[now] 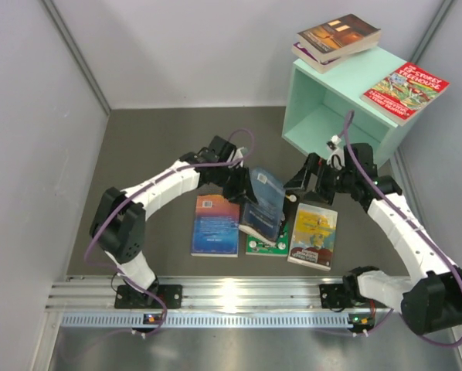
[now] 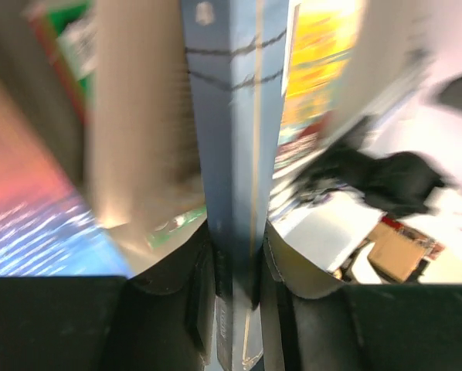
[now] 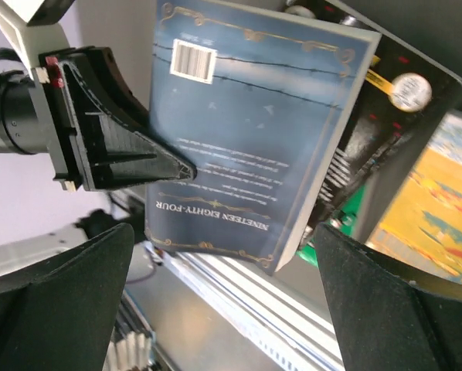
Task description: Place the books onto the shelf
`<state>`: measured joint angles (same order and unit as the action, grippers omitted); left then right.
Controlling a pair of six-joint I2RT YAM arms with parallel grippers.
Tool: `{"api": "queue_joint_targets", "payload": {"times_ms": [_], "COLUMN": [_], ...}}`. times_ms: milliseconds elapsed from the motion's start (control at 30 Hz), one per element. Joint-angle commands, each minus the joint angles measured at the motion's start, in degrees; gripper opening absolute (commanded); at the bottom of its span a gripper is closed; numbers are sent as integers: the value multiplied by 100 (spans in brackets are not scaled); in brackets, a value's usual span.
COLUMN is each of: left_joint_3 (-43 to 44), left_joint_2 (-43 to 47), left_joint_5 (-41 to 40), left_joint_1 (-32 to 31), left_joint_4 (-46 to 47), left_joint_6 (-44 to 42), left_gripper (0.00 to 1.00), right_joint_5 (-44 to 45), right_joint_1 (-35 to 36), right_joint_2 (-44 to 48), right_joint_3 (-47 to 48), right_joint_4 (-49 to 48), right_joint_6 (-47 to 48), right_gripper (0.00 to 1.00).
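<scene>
My left gripper (image 1: 249, 192) (image 2: 237, 259) is shut on a dark blue book (image 1: 266, 202) (image 2: 232, 139) and holds it tilted up off the table by one edge. My right gripper (image 1: 302, 184) (image 3: 225, 305) stands open just right of that blue book (image 3: 250, 139), its fingers wide on either side and not touching it. On the table lie a blue-orange book (image 1: 215, 225), a green book (image 1: 260, 246) partly under the held one, and a yellow book (image 1: 314, 235). The mint-green shelf (image 1: 308, 97) stands at the back right, its open face toward the arms.
On the shelf's top lie a brown book (image 1: 341, 34) stacked on a purple one (image 1: 314, 57), and a red cartoon book (image 1: 405, 91). Grey walls close in the left, back and right. A metal rail (image 1: 231, 295) runs along the near edge.
</scene>
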<state>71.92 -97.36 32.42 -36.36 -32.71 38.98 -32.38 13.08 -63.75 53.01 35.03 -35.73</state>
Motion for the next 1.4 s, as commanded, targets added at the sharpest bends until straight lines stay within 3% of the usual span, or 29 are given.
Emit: {"api": "queue_joint_targets", "payload": {"times_ms": [0, 200, 633, 767, 833, 867, 900, 1000, 1167, 1233, 1300, 1333, 1367], "left_joint_3": [726, 1096, 806, 876, 920, 938, 938, 929, 973, 990, 1113, 1201, 1323], "left_joint_2": [490, 639, 1149, 1132, 1079, 1044, 1044, 982, 903, 868, 851, 816, 789], "left_joint_5": [895, 1477, 2329, 2540, 2593, 2620, 2637, 2646, 2690, 2716, 2708, 2682, 2568], "left_joint_1": [146, 419, 990, 1043, 1043, 1043, 1043, 1052, 1087, 1096, 1113, 1113, 1122], "left_joint_4": [633, 1177, 2953, 3911, 4263, 4577, 4702, 5106, 5380, 5154, 4688, 4399, 3482], "left_joint_6": [390, 935, 2446, 3210, 3378, 3718, 3722, 4020, 4249, 4179, 3776, 3557, 2981], "left_gripper": [0, 0, 0, 0, 0, 0, 0, 0, 0, 0, 0, 0, 0], "right_joint_5": [-532, -813, -866, -1103, -1165, -1113, -1112, -1095, -1200, -1235, -1297, -1393, -1463], "right_joint_1": [-130, -166, -236, -227, -227, -227, -227, -210, -210, -218, -218, -218, -210], "right_joint_2": [178, 73, -6, 46, 73, -5, -6, -243, -446, -437, -420, -402, -402], "right_joint_3": [192, 192, 140, -211, -597, -904, -907, -986, -793, -731, -644, -600, -573], "right_joint_4": [-829, -1621, -2113, -3218, -4674, -6186, -6575, -7612, -7950, -8081, -8082, -8090, -8003], "right_joint_6": [-575, -1191, -1621, -2566, -3549, -4512, -4522, -5268, -5568, -5586, -5551, -5455, -5384], "right_gripper": [100, 100, 100, 100, 100, 100, 100, 100, 100, 90, 73, 59, 41]}}
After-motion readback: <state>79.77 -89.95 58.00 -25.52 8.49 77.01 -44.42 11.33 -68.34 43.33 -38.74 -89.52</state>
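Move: The Nineteen Eighty-Four book is already in the left fingers by its left edge, its middle about 5 cm right, 1 cm back and 2 cm below that hand. From the open right hand the same middle lies roughly 8 cm left, 2 cm back and 8 cm down. On the table some 18 cm below the right hand, the black book is about 7 cm left and 2 cm forward; the yellow book is about 7 cm right and 5 cm back. Keep the left grip on Nineteen Eighty-Four and lift it about 25 cm clear of the table, drifting slightly forward and rolling the wrist some 45 degrees until the fingers point level to the right. Raise the open right gripper about 16 cm, with a little forward and left, swinging its fingers up to point left. Bring them astride the book's free edge, then start closing. ##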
